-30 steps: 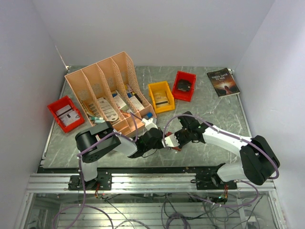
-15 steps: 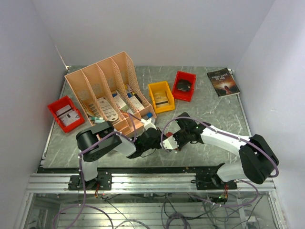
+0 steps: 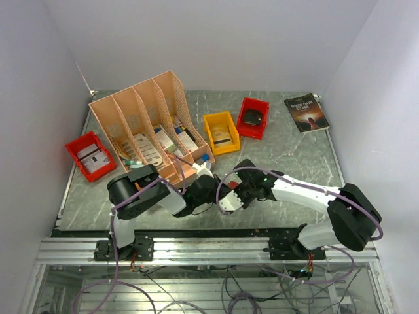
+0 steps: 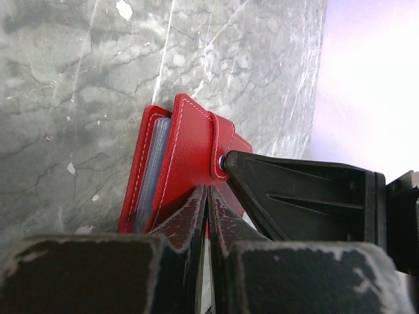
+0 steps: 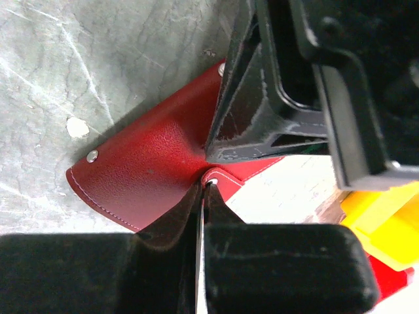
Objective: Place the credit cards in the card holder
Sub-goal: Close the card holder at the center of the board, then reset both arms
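The red card holder point(image 4: 186, 154) is held over the grey marble table between both grippers. My left gripper point(image 4: 207, 191) is shut on the edge of its cover. My right gripper point(image 5: 204, 186) is shut on its snap tab point(image 5: 219, 178), close to the left fingers point(image 5: 262, 111). Clear pocket edges point(image 4: 154, 160) show between the covers. A metal stud point(image 5: 92, 156) marks the holder's outer corner. In the top view the left gripper point(image 3: 213, 188) and the right gripper point(image 3: 230, 196) meet in the front middle and hide the holder. The credit cards are not plainly visible.
A peach file organiser point(image 3: 147, 121) with leaflets stands at the back left. A red bin point(image 3: 90, 155) lies at the left, and a yellow bin point(image 3: 220, 133) and another red bin point(image 3: 253, 118) behind the grippers. A dark book point(image 3: 306, 112) lies far right.
My right gripper has turned slightly in place, staying beside the left gripper. The left arm has barely shifted.
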Controlling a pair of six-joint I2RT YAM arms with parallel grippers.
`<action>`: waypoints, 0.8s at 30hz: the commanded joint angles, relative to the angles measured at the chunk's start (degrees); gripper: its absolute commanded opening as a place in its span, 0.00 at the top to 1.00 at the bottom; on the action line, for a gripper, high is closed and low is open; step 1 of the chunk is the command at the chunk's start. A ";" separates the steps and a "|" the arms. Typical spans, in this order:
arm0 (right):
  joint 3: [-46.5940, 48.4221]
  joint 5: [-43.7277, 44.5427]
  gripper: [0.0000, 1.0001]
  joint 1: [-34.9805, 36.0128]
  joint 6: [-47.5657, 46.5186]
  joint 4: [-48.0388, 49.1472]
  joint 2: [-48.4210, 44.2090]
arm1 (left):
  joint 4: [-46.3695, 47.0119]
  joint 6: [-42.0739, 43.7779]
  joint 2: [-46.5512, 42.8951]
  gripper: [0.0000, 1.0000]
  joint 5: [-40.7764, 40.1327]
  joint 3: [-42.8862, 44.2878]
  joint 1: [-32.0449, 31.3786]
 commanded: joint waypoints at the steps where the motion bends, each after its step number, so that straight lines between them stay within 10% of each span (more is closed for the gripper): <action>1: -4.70 -4.15 1.00 2.80 1.80 -8.44 4.62 | 0.78 0.42 1.57 0.87 0.46 -1.56 1.10; 4: -3.28 -4.93 1.00 2.80 5.12 -7.38 4.68 | 0.55 1.21 0.93 0.86 0.55 -1.76 1.31; 13: 5.29 -10.14 0.59 -6.12 16.11 -4.78 -4.51 | -8.83 9.66 -8.31 0.80 -1.97 -0.97 1.48; 24: 19.61 -19.77 0.35 -21.13 33.24 -9.98 -13.76 | -24.16 28.40 -38.37 0.47 -13.25 -5.51 1.49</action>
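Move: The closed card holder lies right under both hands: its middle is about 2 cm back and 1 cm left of the right hand, whose shut fingertips are on the strap's snap, and some 2 cm right and 1 cm back of the left hand, each about 1 cm below. From the right hand, the yellow bin stands roughly 20 cm ahead and 7 cm left, and the red bin with the black item 25 cm ahead and 4 cm right. Both hands open and lift off the card holder, right 12 cm and forward, left 8 cm and leftward. ##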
